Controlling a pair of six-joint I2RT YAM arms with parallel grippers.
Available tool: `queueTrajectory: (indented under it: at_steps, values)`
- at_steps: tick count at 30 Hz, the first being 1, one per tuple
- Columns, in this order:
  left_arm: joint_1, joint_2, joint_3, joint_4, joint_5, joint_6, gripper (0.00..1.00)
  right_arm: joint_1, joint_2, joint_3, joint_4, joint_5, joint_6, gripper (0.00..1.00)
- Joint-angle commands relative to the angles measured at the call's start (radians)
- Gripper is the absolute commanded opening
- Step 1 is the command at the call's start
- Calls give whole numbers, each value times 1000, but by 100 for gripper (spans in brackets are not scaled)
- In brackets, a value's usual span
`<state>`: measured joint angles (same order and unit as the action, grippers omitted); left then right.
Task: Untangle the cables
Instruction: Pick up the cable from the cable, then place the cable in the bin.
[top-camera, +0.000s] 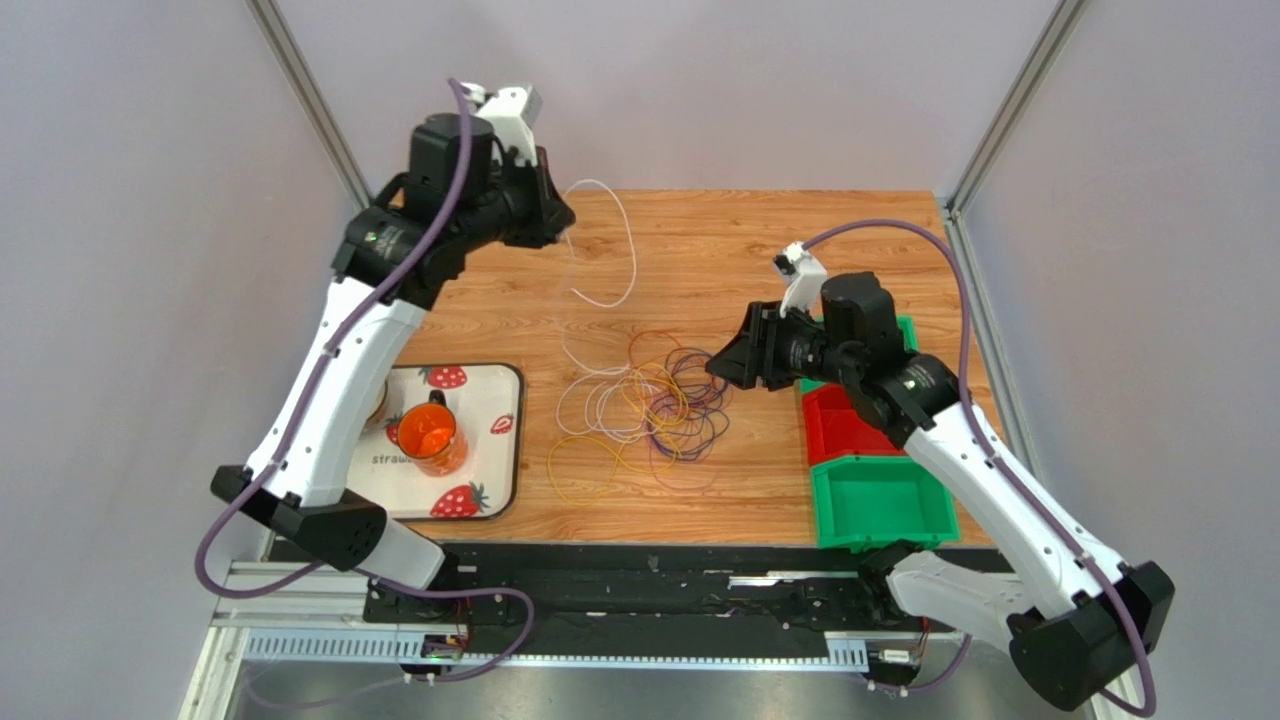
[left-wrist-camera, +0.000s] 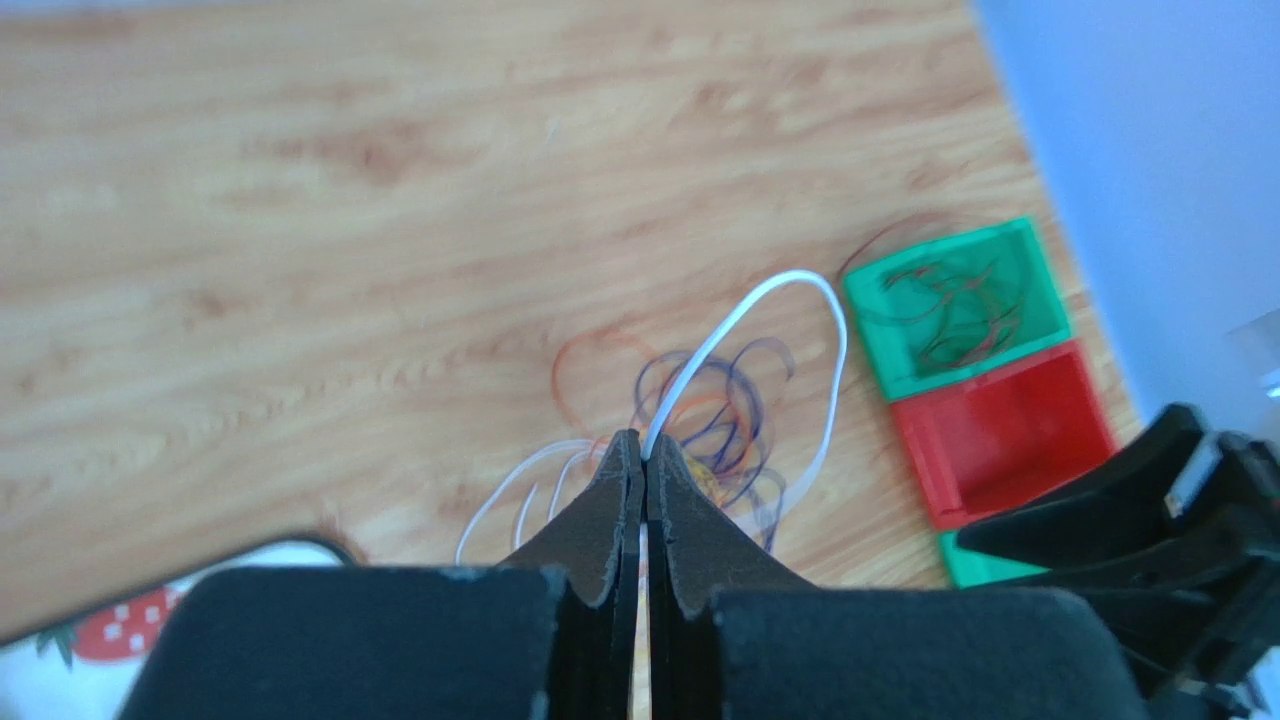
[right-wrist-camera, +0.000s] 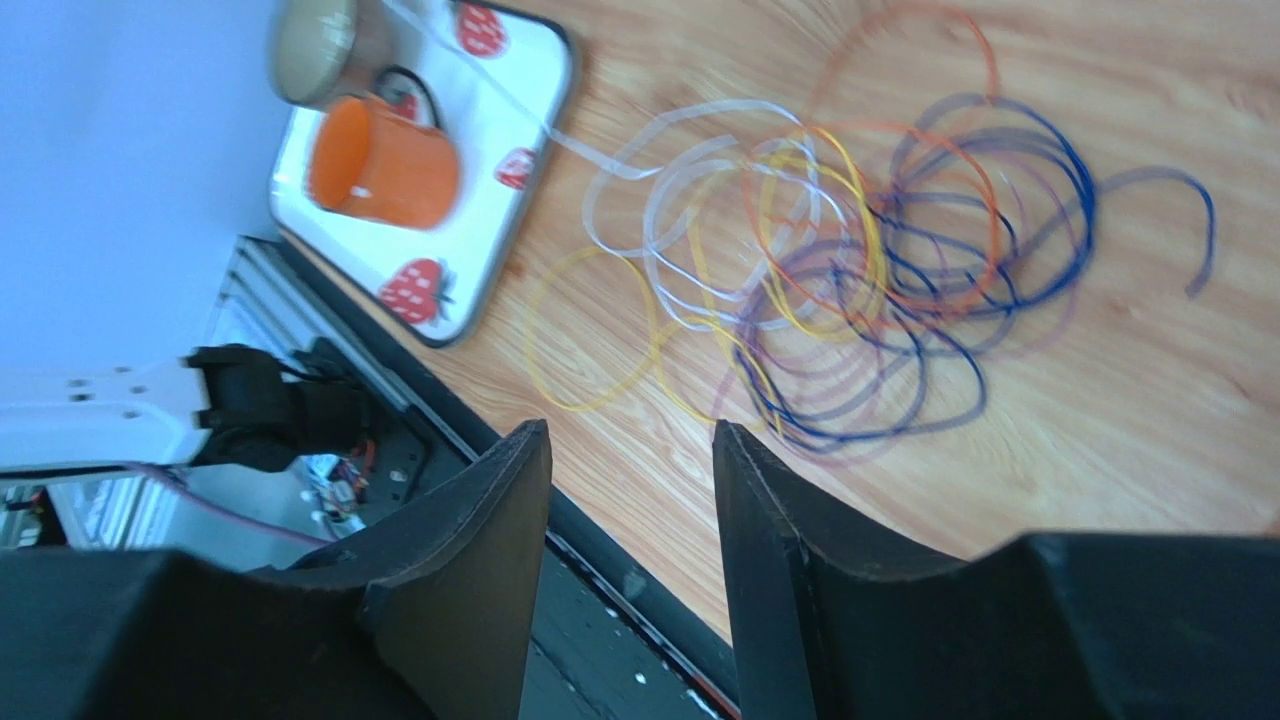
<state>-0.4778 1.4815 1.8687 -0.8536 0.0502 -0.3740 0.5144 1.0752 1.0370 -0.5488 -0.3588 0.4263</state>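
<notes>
A tangle of thin cables (top-camera: 657, 408) in purple, orange, yellow and white lies on the wooden table's middle; it also shows in the right wrist view (right-wrist-camera: 842, 270). My left gripper (top-camera: 564, 225) is raised at the back left and shut on a white cable (top-camera: 619, 255), whose loop hangs from the tips (left-wrist-camera: 645, 446) down to the pile (left-wrist-camera: 706, 405). My right gripper (top-camera: 718, 365) is open and empty, just right of the pile; in its own view the table's near edge shows between its fingers.
Green and red bins (top-camera: 864, 450) stand at the right; the far green bin (left-wrist-camera: 954, 308) holds some wire loops. A strawberry tray (top-camera: 489, 450) with an orange cup (top-camera: 428, 432) sits at the left. A black rail (top-camera: 661, 578) runs along the near edge.
</notes>
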Motion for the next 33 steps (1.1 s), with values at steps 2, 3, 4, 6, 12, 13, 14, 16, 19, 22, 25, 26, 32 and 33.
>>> queueTrajectory:
  at_steps: [2, 3, 4, 6, 12, 13, 14, 16, 19, 22, 25, 26, 32, 33]
  values:
    - [-1, -26, 225, -179, 99, 79, 0, 4, -113, 9, 207, -85, 19, 47]
    - [-1, -44, 210, -170, 102, 87, 0, 6, -142, 6, 222, -83, 25, 47]
    - [-1, -58, 187, -157, 105, 90, 0, 6, -158, 0, 251, -81, 29, 47]
    - [-1, -101, 73, -98, 129, 99, 0, 6, -194, -3, 277, -95, 31, 47]
    - [-2, -170, -227, 76, 370, 109, 0, 6, -236, 31, 264, -92, -21, 48]
    - [-2, -174, -255, 91, 401, 112, 0, 6, -247, 32, 262, -86, -32, 48]
    - [-4, -178, -276, 103, 414, 115, 0, 6, -248, 41, 263, -86, -37, 48]
    - [-10, -184, -322, 122, 459, 130, 0, 4, -239, 55, 268, -106, -46, 49]
    - [-33, -184, -345, 125, 531, 165, 0, 6, -192, 90, 270, -189, -75, 49]
    - [-59, -185, -355, 116, 583, 198, 0, 4, -153, 132, 231, -247, -115, 49]
    - [-70, -178, -368, 105, 640, 219, 0, 6, -106, 162, 227, -308, -124, 49]
    - [-76, -170, -376, 103, 655, 224, 0, 6, -75, 172, 228, -359, -123, 49]
    - [-94, -176, -393, 105, 680, 234, 0, 42, 8, 242, 188, -402, -146, 50]
    - [-94, -179, -396, 106, 683, 234, 0, 47, 20, 244, 188, -399, -147, 49]
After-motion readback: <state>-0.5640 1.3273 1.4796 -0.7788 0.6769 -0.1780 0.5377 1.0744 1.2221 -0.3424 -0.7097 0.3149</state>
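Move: The left hand already pinches the white cable high up; the right gripper it is taken to lies about 19 cm to its right, 11 cm nearer the base and 14 cm lower. The white coils lie roughly 36 cm below the left hand, 3 cm back and 4 cm right, the blue cable some 11 cm farther right of those coils. From the right hand, the pinched stretch of white cable is about 11 cm ahead, 19 cm left and 14 cm up. Left hand swings its white cable up, then down and back 13 cm towards the rising, open right gripper. ##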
